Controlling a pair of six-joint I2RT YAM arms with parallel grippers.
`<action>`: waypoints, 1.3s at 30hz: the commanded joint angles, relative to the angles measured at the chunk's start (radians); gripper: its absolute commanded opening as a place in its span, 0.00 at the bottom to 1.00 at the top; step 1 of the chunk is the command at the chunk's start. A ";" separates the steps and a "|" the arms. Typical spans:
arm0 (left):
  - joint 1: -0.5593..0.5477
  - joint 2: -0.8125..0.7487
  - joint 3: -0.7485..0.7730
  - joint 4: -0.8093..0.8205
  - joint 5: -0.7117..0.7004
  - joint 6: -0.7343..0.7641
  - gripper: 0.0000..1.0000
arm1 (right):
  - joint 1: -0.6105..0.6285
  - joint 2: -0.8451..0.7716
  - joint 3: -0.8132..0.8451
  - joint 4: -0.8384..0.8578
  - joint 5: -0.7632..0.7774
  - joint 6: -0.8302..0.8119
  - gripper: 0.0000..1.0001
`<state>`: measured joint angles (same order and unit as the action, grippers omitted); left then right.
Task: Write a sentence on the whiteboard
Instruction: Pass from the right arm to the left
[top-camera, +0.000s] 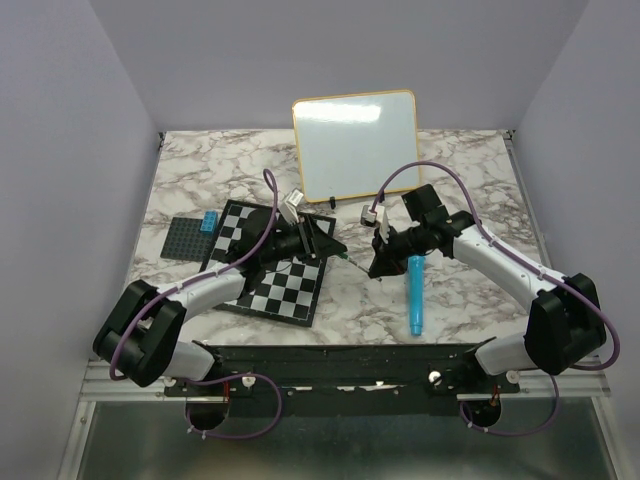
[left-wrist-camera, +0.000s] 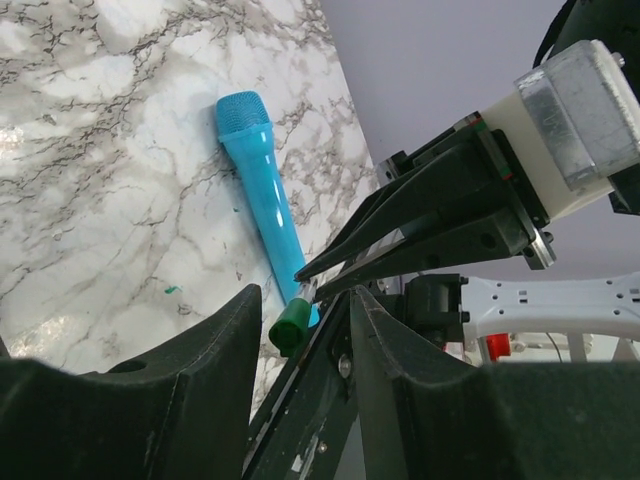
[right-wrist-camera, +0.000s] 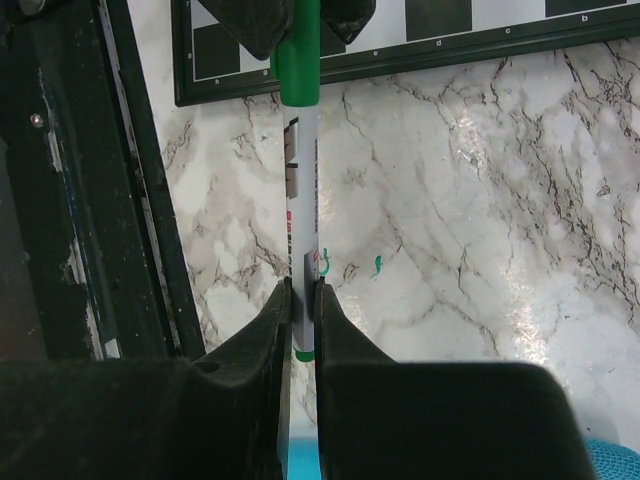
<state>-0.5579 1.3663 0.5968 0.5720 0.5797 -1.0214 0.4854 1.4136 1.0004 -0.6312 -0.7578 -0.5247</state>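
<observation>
The whiteboard (top-camera: 355, 145) stands blank at the back of the table, with no sentence on it. My right gripper (right-wrist-camera: 302, 285) is shut on the white barrel of a marker (right-wrist-camera: 302, 200) and holds it out level above the marble. The marker's green cap (right-wrist-camera: 298, 65) points at my left gripper (left-wrist-camera: 305, 292). That gripper's fingers stand on either side of the cap (left-wrist-camera: 292, 325), and a gap shows beside it. In the top view the two grippers, left (top-camera: 330, 247) and right (top-camera: 377, 262), meet in front of the board.
A blue toy microphone (top-camera: 414, 295) lies on the marble under the right arm. A black-and-white checkered board (top-camera: 270, 265) lies under the left arm. Beyond it is a dark baseplate (top-camera: 180, 238) with a blue brick (top-camera: 210, 221). Small green marker marks (right-wrist-camera: 377, 265) dot the tabletop.
</observation>
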 joint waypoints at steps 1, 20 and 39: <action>-0.008 -0.015 0.038 -0.081 0.002 0.072 0.47 | 0.007 -0.018 0.001 -0.013 -0.032 -0.005 0.01; -0.036 0.005 0.061 -0.070 0.051 0.107 0.00 | 0.007 -0.007 0.003 -0.016 -0.038 -0.001 0.13; -0.036 -0.078 -0.137 0.426 0.002 -0.086 0.00 | 0.007 -0.114 -0.169 0.292 -0.351 0.130 0.71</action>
<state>-0.5869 1.3106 0.4919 0.8246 0.6029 -1.0443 0.4854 1.3125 0.8494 -0.4564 -1.0019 -0.4690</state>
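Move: Just right of the left hand's half-open fingers, the marker slants down to the right hand, its green end almost between them; its middle is about 2 cm back, 4 cm right and 3 cm below. The right hand grips the other end, the marker's middle lying some 3 cm to its left, 1 cm ahead and 3 cm above. From the left hand, the microphone is about 18 cm right, 5 cm back, and the chessboard 17 cm left, 2 cm ahead, both some 15 cm below. Easing about 1 cm back and right, with a slight dip, the left hand shuts its fingers on the marker's green end while the right still holds the other end still. The right fingers then open wide and that hand draws back about 4 cm, leftward and up a little, tilting its fingertips upward, as the left lifts its grip some 3 cm and drifts slightly back. ##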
